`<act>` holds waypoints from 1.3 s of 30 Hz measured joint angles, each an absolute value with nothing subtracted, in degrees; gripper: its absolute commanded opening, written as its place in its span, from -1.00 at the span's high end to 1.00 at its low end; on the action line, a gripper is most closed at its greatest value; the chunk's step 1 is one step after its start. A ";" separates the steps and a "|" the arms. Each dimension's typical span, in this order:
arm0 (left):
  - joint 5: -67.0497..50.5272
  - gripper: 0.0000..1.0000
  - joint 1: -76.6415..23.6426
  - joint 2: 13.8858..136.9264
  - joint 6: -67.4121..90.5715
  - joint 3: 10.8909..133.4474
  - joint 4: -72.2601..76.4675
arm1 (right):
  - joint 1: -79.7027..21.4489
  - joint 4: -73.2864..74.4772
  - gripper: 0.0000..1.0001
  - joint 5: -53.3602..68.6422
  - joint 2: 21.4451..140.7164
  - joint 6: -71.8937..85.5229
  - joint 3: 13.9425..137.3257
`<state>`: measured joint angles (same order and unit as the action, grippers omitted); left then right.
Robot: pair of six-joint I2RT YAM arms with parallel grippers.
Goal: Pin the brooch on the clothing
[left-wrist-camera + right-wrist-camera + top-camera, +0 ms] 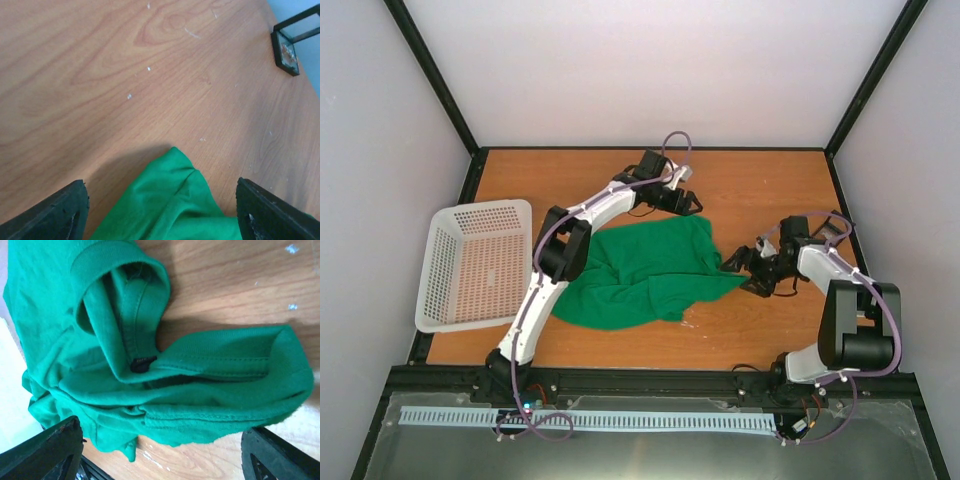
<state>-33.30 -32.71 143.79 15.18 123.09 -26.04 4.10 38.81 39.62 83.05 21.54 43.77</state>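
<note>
The clothing (642, 268), a bright green T-shirt, lies crumpled on the wooden table (760, 180). My left gripper (688, 203) hovers at the shirt's far right corner. In the left wrist view, that gripper (162, 216) is open, with a pointed fold of the green shirt (175, 200) lying between its fingers (52, 215), touching neither. My right gripper (744, 268) is at the shirt's right edge. In the right wrist view, the right gripper (165, 455) stands open above the folded shirt (200, 390), whose neckline carries a dark label (142, 363). The brooch is out of view.
A white mesh basket (470, 262) sits at the table's left edge. A small black square box (286, 49) stands on the wood beyond the shirt corner in the left wrist view. Black frame posts (440, 80) and pale walls enclose the table.
</note>
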 measured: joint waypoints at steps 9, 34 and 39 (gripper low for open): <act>-37.54 -0.22 -35.05 146.63 16.23 123.00 -25.74 | 4.12 33.04 -0.59 40.03 85.56 24.75 40.99; -32.62 0.99 -24.88 117.95 19.20 126.91 -29.34 | 3.62 40.16 0.95 36.60 78.63 19.42 75.29; -34.26 0.98 -24.34 99.42 19.20 126.89 -26.74 | 1.41 43.03 0.95 37.32 76.97 18.13 95.07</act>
<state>-34.26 -24.34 99.42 19.20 126.89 -26.74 1.41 43.03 37.32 76.97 18.13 95.07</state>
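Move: The far right corner of the clothing lies about 4 cm back, 3 cm to the right and 3 cm below the left hand. Its right-hand tip is nearly under the right hand, some 2 cm ahead, level sideways and 3 cm down. From the right hand, the clothing's far right corner is about 14 cm ahead, 8 cm left and 3 cm lower, and the small dark case is roughly 11 cm ahead, 20 cm right and 3 cm below. The clothing is pinched at two places: the left hand sinks back and right onto its far right corner, the right hand dips onto its right-hand tip, and both grippers shut. Then both swing it up fast, the left nearly 50 cm, drawing left and back, the right just under 40 cm, slightly forward, with both sets of fingers tipping up from the table, the right by about 55 degrees. ##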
